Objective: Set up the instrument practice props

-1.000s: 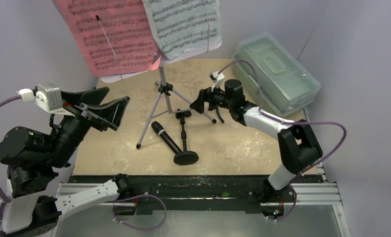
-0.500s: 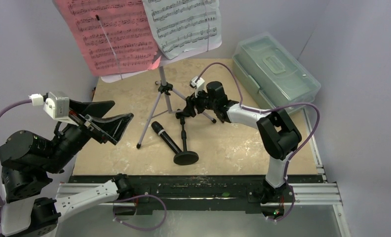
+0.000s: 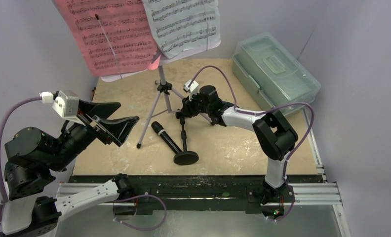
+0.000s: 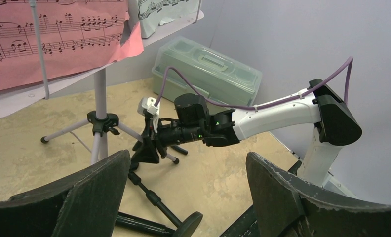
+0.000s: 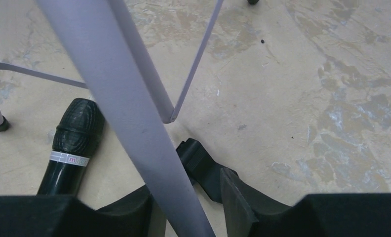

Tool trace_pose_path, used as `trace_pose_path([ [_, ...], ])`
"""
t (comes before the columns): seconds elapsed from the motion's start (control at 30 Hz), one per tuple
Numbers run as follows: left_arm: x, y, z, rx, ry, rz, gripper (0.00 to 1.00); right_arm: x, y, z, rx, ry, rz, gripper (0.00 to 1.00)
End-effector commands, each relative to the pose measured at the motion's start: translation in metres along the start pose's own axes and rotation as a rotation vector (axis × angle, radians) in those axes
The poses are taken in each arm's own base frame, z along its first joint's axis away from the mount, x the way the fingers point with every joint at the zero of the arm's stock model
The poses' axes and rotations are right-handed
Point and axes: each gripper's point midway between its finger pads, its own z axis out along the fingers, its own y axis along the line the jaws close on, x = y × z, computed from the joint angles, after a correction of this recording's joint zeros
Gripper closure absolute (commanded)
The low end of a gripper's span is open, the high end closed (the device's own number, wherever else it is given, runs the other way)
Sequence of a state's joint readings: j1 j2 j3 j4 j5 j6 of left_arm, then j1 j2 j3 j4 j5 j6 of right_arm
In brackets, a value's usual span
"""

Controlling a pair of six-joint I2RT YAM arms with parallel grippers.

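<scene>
The lavender music stand stands upright on its tripod, its tray holding a pink sheet and a white sheet. On the table lie the black microphone and the short mic stand, its round base toward me. My right gripper is at a leg of the music stand's tripod, above the mic stand's clip end. In the right wrist view its half-narrowed jaws straddle a lavender tripod leg, with a gap still showing. My left gripper hovers wide open and empty at the left.
A clear lidded plastic box sits at the back right against the wall. Grey walls close in on the left, back and right. The black rail with the arm bases runs along the near edge.
The right arm has reached left to a leg of the music stand's tripod, and its jaws have narrowed. The left gripper has drifted a little to the right, still open.
</scene>
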State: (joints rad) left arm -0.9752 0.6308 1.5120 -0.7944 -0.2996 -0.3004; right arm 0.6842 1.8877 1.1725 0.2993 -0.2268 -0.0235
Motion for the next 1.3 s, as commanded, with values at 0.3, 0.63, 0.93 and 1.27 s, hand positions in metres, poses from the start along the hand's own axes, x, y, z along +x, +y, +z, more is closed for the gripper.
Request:
trace_pose_path([
  [0.3,-0.003,-0.001,0.0,-0.001,-0.016,-0.035,0.13,0.002,-0.026,0.007,0.193,-0.096,0.051,0.89],
  [0.63,0.0,0.001,0.002,-0.015,-0.009,-0.041,0.12,0.015,-0.056,0.005,0.387,-0.123,0.185,1.0],
  [0.93,0.006,0.005,0.007,-0.043,0.004,-0.046,0.12,0.031,-0.086,-0.018,0.615,-0.153,0.314,1.0],
  [1.27,0.015,0.009,0.013,-0.079,0.022,-0.065,0.12,0.042,-0.112,-0.038,0.795,-0.175,0.394,1.0],
])
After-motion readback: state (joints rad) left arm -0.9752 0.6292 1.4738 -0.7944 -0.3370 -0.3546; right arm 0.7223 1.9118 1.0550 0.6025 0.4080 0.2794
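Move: The music stand's near-right leg already runs between the right hand's open fingers. The stand's hub is about 7 cm farther out, 8 cm left and 7 cm higher. On the table, roughly 10 cm below, the mic stand's middle is some 13 cm back with no side offset, the microphone 14 cm back and 7 cm left, and the pliers level but 16 cm right. From the left hand, the gripped leg is about 26 cm ahead, 18 cm right and 37 cm down. Close the right fingers on the stand leg while easing a centimetre or two left and slightly back. Keep the pinch and swing the leg about 7 cm right and 6 cm forward, almost level, away from the mic stand, while turning the wrist clockwise by nearly 40 degrees. ##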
